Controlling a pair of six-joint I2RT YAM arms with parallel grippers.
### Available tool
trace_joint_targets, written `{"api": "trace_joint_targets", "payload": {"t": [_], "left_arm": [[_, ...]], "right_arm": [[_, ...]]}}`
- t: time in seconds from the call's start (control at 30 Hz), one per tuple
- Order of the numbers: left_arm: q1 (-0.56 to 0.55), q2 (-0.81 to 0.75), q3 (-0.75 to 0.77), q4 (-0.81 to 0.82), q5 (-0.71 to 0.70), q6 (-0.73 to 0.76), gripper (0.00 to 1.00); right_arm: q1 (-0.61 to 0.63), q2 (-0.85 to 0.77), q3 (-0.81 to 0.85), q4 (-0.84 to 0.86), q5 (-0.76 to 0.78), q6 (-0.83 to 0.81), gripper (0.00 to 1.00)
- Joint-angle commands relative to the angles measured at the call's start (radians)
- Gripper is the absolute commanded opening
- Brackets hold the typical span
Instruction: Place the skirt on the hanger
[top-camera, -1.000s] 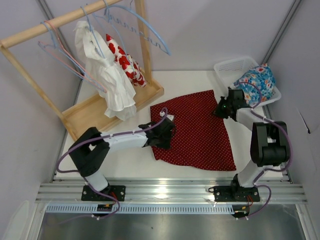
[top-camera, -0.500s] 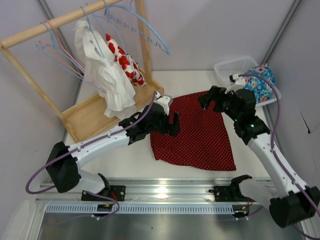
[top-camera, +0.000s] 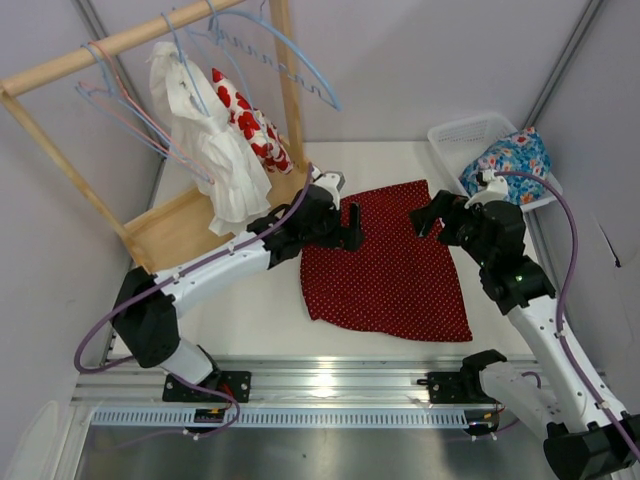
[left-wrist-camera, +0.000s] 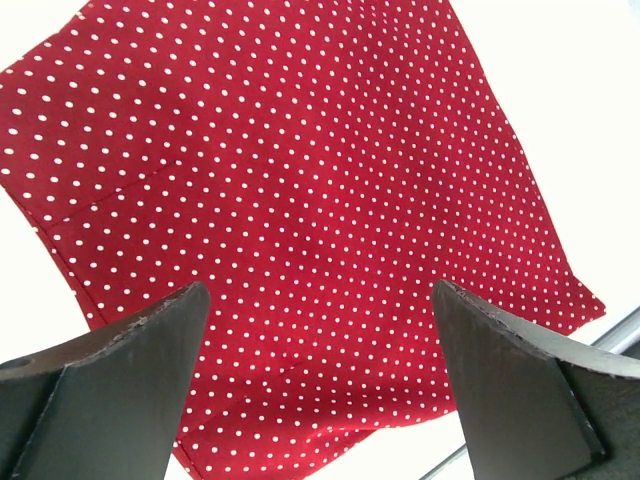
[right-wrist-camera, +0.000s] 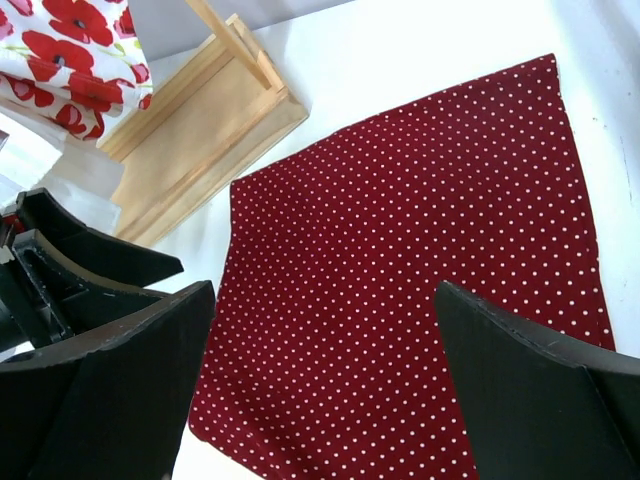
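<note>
The dark red polka-dot skirt (top-camera: 390, 270) lies flat on the white table; it also fills the left wrist view (left-wrist-camera: 300, 170) and the right wrist view (right-wrist-camera: 420, 230). My left gripper (top-camera: 340, 224) hovers over the skirt's far left corner, open and holding nothing (left-wrist-camera: 318, 300). My right gripper (top-camera: 428, 216) hovers over the far right corner, also open and holding nothing (right-wrist-camera: 325, 295). The thin pale-blue hanger (top-camera: 112, 112) hangs at the left end of the wooden rail, among pink ones, well away from both grippers.
A wooden rack (top-camera: 225, 215) stands at the back left with a white garment (top-camera: 215, 150), a white cloth with red blotches (top-camera: 250, 125) and a big wavy blue hanger (top-camera: 295, 65). A white basket (top-camera: 460, 135) at the back right holds a blue floral garment (top-camera: 515, 165).
Both grippers went from shut to open. The left one moved from the skirt's left edge up to its far left corner. The right arm rose above the far right corner. The skirt stayed flat.
</note>
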Motion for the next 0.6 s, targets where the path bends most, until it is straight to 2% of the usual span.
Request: {"api": "trace_joint_targets", "payload": {"t": [0.0, 0.17, 0.3, 0.37, 0.47, 0.57], "left_arm": [[0.005, -0.07, 0.023, 0.036, -0.05, -0.02, 0.99], [-0.01, -0.177, 0.121, -0.12, -0.134, 0.058, 0.99], [-0.009, -0.343, 0.164, -0.278, -0.258, 0.084, 0.99], [-0.004, -0.418, 0.219, -0.409, -0.33, 0.071, 0.99], [-0.003, -0.486, 0.256, -0.547, -0.35, 0.067, 0.99], [-0.003, -0.552, 0.247, -0.617, -0.367, 0.063, 0.99]], "right_arm": [[-0.009, -0.034, 0.013, 0.009, 0.017, 0.022, 0.99], [-0.017, -0.06, -0.019, 0.025, 0.025, 0.038, 0.99], [-0.017, -0.077, -0.068, 0.043, 0.052, 0.016, 0.99], [-0.018, -0.075, -0.092, 0.041, 0.057, 0.016, 0.99], [-0.017, -0.069, -0.14, 0.058, 0.057, 0.03, 0.99], [-0.014, -0.06, -0.189, 0.087, 0.057, 0.065, 0.99]]}}
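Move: Above the laid-out skirt, the left hand is bound for the empty pink and blue hangers at the near end of the rack, about 31 cm to its left, 7 cm ahead and 23 cm higher. From it, the white dress hangs some 25 cm left, 13 cm ahead and 10 cm up. The skirt's middle lies level with it in reach, 10 cm right and 17 cm below. From the right hand those hangers are roughly 46 cm left, 7 cm ahead and 13 cm up. Climbing away from the flat skirt, the left hand starts slowly, then speeds up, rising about 21 cm while swinging some 14 cm left and drawing back slightly, towards the near-end hangers. Its wrist tips up and turns counter-clockwise, fingers still wide open and empty. The open right hand lifts barely, then sinks about 5 cm over the skirt without reaching it. ##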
